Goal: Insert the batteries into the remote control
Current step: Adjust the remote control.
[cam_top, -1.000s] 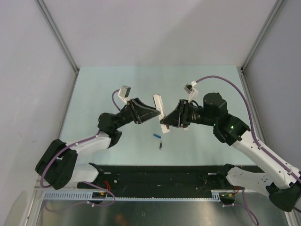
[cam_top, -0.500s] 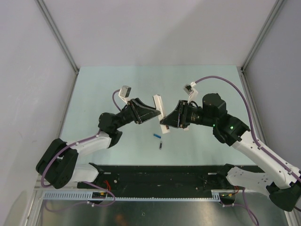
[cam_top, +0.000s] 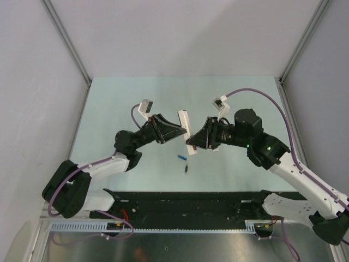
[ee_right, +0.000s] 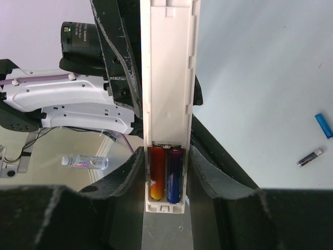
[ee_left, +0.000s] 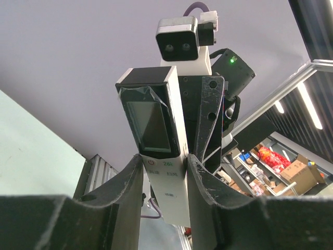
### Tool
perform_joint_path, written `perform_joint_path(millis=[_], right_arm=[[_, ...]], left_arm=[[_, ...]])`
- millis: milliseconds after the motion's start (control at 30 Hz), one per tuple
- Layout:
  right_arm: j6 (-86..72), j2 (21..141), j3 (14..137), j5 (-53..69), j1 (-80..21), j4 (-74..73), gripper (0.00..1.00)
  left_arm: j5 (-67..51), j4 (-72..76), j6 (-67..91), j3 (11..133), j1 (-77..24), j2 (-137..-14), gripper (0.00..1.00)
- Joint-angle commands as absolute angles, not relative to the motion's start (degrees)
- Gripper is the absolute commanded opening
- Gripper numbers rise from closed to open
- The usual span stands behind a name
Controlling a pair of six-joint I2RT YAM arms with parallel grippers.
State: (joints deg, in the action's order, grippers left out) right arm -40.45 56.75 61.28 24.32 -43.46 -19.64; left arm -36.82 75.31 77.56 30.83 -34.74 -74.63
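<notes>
The white remote control (cam_top: 184,121) hangs above the table's middle, held by both grippers at once. My left gripper (ee_left: 165,164) is shut on its lower part, with the dark screen (ee_left: 151,125) facing the left wrist camera. My right gripper (ee_right: 165,156) is shut on the lower part of the remote control (ee_right: 169,78), whose back faces the right wrist camera. The battery bay is uncovered, and a red battery (ee_right: 157,172) and a blue battery (ee_right: 174,174) lie in it side by side. A second blue battery (cam_top: 181,158) and a black battery (cam_top: 186,168) lie on the table below.
The pale green table (cam_top: 136,103) is walled by grey panels at the left, back and right. A black rail (cam_top: 185,199) runs along the near edge between the arm bases. In the right wrist view the loose blue battery (ee_right: 323,125) and black battery (ee_right: 310,156) lie at the right.
Both arms keep the remote control in nearly the same place. The right wrist has shifted very slightly down.
</notes>
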Motion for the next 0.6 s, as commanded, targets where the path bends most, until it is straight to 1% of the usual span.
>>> perform_joint_path(millis=[0,33,67,167,433,467,533,567], right_arm=[[-39.29,55.2,61.79,22.59,-44.12,-21.18,0.11],[-39.29,55.11,61.79,22.41,-44.03,-21.27,0.15],[-39.29,54.93,61.87,22.06,-44.12,-21.27,0.22],[-39.29,54.76,62.14,21.1,-44.03,-21.8,0.34],[-39.46,54.32,62.67,21.0,-43.86,-22.06,0.52],[-39.55,54.32,62.67,21.18,-43.77,-21.89,0.57],[-39.64,54.05,62.75,21.18,-43.77,-21.88,0.64],[-39.64,53.88,62.84,21.18,-43.68,-21.88,0.71]], left_arm=[[-36.74,96.42,76.11,31.47,-35.16,-73.39,0.0],[-36.56,96.42,76.03,31.2,-35.24,-73.13,0.0],[-36.65,96.42,76.03,31.03,-35.16,-73.04,0.0],[-36.3,96.42,75.94,30.32,-35.16,-72.6,0.0],[-36.03,96.42,75.59,28.74,-35.16,-71.37,0.0],[-35.95,96.42,75.5,28.65,-35.16,-71.37,0.0],[-35.86,96.42,75.32,28.39,-35.24,-71.28,0.0],[-35.86,96.42,75.32,28.3,-35.07,-71.19,0.0]])
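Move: Both hands already hold the remote: its middle lies about 1 cm back of the left hand, and 3 cm ahead of the right, which grips near the battery end. On the table, roughly 30 cm below the right hand, lie the blue battery some 3 cm ahead, the dark battery about 3 cm back, and the white cover some 8 cm ahead and 13 cm to the right. The right fingers open and let go of the remote, backing about 1 cm rightward, while the left keeps its grip. ##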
